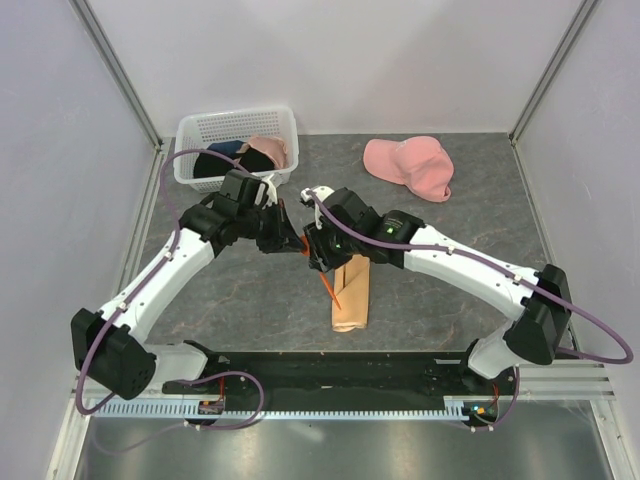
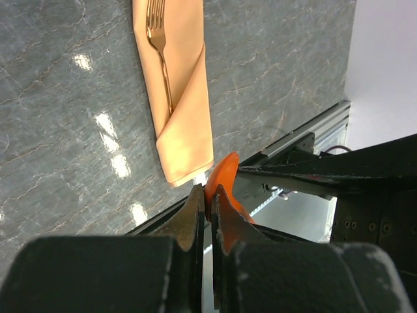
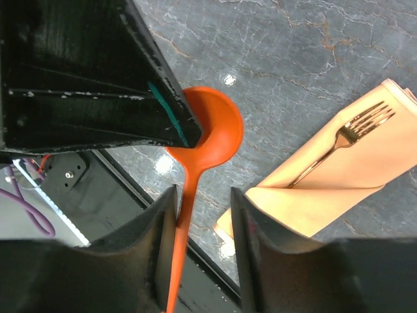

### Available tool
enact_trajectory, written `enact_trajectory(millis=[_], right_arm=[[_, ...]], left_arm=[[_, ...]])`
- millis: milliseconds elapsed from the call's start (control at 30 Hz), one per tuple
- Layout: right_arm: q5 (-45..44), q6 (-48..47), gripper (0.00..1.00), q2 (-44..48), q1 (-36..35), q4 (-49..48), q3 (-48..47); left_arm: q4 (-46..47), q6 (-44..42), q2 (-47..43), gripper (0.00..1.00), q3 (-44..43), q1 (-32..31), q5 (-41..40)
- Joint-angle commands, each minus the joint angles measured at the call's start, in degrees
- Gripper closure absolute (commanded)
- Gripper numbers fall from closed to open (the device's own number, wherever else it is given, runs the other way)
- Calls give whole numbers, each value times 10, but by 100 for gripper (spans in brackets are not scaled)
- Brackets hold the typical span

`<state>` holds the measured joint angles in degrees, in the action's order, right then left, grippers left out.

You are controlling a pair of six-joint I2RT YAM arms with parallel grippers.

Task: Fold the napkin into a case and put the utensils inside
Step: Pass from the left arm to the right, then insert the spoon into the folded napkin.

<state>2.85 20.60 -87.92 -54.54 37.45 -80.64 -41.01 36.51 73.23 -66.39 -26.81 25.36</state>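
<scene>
The peach-tan napkin (image 1: pixel 350 297) (image 2: pixel 187 124) (image 3: pixel 345 186) lies folded into a narrow case on the table. A brown fork (image 2: pixel 160 45) (image 3: pixel 345 138) sticks out of its open end. An orange spoon (image 1: pixel 329 288) (image 2: pixel 222 177) (image 3: pixel 212 134) hangs in the air above the case's left side. My left gripper (image 1: pixel 298 240) (image 2: pixel 210 190) is shut on the spoon's bowl. My right gripper (image 1: pixel 318 256) (image 3: pixel 203 195) stands open around the handle, which lies against one finger with a gap to the other.
A white basket (image 1: pixel 237 130) with dark and pink clothes stands at the back left. A pink cap (image 1: pixel 410 165) lies at the back right. The black base rail (image 1: pixel 340 370) runs just in front of the napkin.
</scene>
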Motion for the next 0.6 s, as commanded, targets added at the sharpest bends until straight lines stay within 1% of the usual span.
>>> enact_trajectory(millis=[0,33,67,167,200,233,267,300,333,367,400,433,467,500,533,567], right_arm=[[-16,-18,65,-15,-8,17,-27],[-16,-18,70,-16,-10,17,-27],[-21,-17,83,-18,-12,15,-24],[-39,-2,100,-17,-12,5,-14],[-73,6,100,-18,-10,4,-10],[-86,21,100,-18,-7,3,-5],[-93,29,100,-21,7,-4,12],[-91,37,100,-20,19,-11,22],[-90,50,100,-19,31,-18,36],[-90,65,100,-11,56,-49,70],[-93,74,100,-6,67,-66,88],[-94,81,100,-1,79,-79,113],[-95,90,100,-2,101,-100,121],[-102,91,100,-3,108,-109,125],[-125,92,100,-9,115,-125,130],[-143,93,100,-15,123,-131,131]], left_arm=[[-10,-23,7,98,-31,-4,-8],[-10,-22,8,98,-33,-5,-8],[-10,-22,9,98,-34,-4,-9],[-10,-29,12,98,-37,-4,-18],[-11,-32,15,97,-38,-4,-26],[-11,-31,13,77,-37,-4,-35],[-10,-22,10,70,-32,-2,-45],[-6,-16,6,65,-22,-2,-71],[2,-11,1,62,-15,-1,-84],[13,3,-15,61,-5,-2,-94],[28,12,-25,60,26,-2,-100],[61,22,-34,60,44,-3,-101],[76,43,-52,60,82,-2,-100],[90,54,-60,60,101,-3,-91],[129,81,-67,65,123,-3,-84],[152,95,-72,70,171,-6,-74]])
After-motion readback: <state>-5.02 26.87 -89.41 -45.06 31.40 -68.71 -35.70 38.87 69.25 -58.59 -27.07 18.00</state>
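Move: The right hand's open fingers straddle the orange spoon's handle just below the bowl, the spoon's middle about 3 cm back, 2 cm to the right and 2 cm lower. From this hand the folded napkin, where the spoon is to go, lies roughly 8 cm right, 3 cm ahead and 17 cm below, with the fork on it 6 cm right and 6 cm ahead. The left hand still pinches the bowl, the spoon's middle some 6 cm back and 4 cm right. The right hand stays nearly in place while its fingers close on the handle of the spoon just below the bowl, and only then does the left hand open to a bit over a third and let go of the bowl, easing about 2 cm left and nearly 3 cm down. With the spoon pinched, the right hand sets off ever faster down, to the right and forward, about 11 cm in all, towards the air over the folded napkin, turning clockwise some 20 degrees on the way. ##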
